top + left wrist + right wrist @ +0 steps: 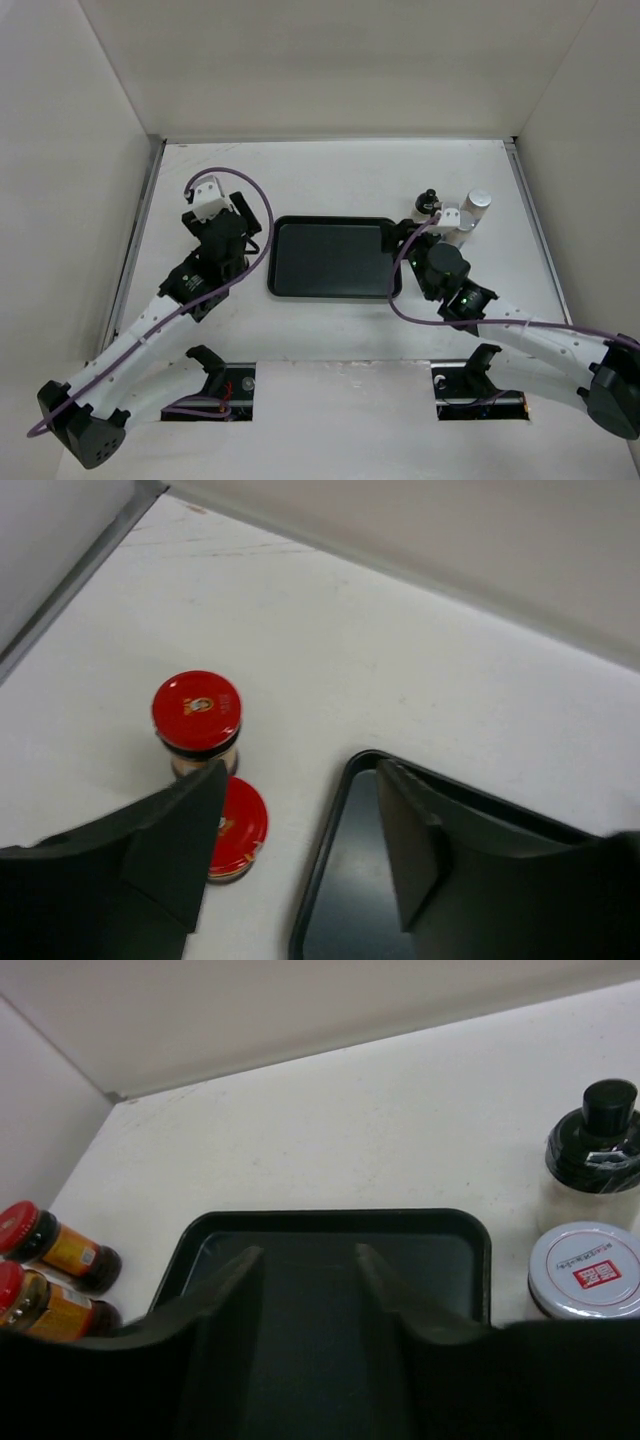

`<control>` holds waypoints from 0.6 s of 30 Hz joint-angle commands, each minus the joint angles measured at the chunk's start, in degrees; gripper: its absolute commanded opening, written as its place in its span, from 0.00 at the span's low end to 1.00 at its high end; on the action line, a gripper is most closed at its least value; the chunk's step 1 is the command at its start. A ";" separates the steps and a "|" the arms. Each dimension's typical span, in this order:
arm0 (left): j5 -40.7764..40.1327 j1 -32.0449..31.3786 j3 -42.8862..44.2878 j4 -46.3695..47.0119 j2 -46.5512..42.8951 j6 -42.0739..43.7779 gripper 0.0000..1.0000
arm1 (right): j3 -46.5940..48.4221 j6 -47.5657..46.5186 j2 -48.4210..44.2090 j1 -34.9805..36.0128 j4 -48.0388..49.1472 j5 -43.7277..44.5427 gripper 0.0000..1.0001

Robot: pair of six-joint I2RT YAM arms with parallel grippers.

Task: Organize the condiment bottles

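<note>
Two red-lidded dark jars stand left of the flat black tray (330, 880): one (197, 710) farther, one (238, 825) nearer and partly behind my left finger. They also show in the right wrist view (65, 1250) (55, 1310). My left gripper (300, 850) is open and empty above the table left of the tray, beside the jars. My right gripper (308, 1280) is open and empty over the tray's right part (440, 1225). A black-knobbed bottle (597, 1150) and a grey-lidded jar (585, 1270) stand right of the tray. A white shaker (478, 205) stands farther right. The other bottles are hidden.
The tray (335, 257) lies mid-table with nothing in it. White walls enclose the table on the left, back and right. My left arm (215, 250) covers the red-lidded jars in the top view.
</note>
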 commanded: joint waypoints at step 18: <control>18.11 17.10 -10.43 -0.98 11.63 -6.39 0.89 | 1.62 -0.90 8.21 0.85 6.24 -1.79 0.79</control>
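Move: The near red-lidded bottle, next for the left hand, stands almost beneath it: about 2 cm ahead, 4 cm to the left and some 21 cm below. The far red-lidded bottle is about 7 cm beyond that one and 4 cm more to the left; the black tray's middle lies some 18 cm right of the left hand and 5 cm ahead. From the right hand the near red-lidded bottle is roughly 36 cm left, 2 cm ahead and 17 cm lower. No contact can be made out: the left hand sinks some 15 cm onto the near red-lidded bottle, shifting about 4 cm left, its fingers opening wider and tipping some 25 degrees farther down until they straddle the lid. Meanwhile the right hand opens and lowers about 4 cm towards the tray, easing slightly left. ##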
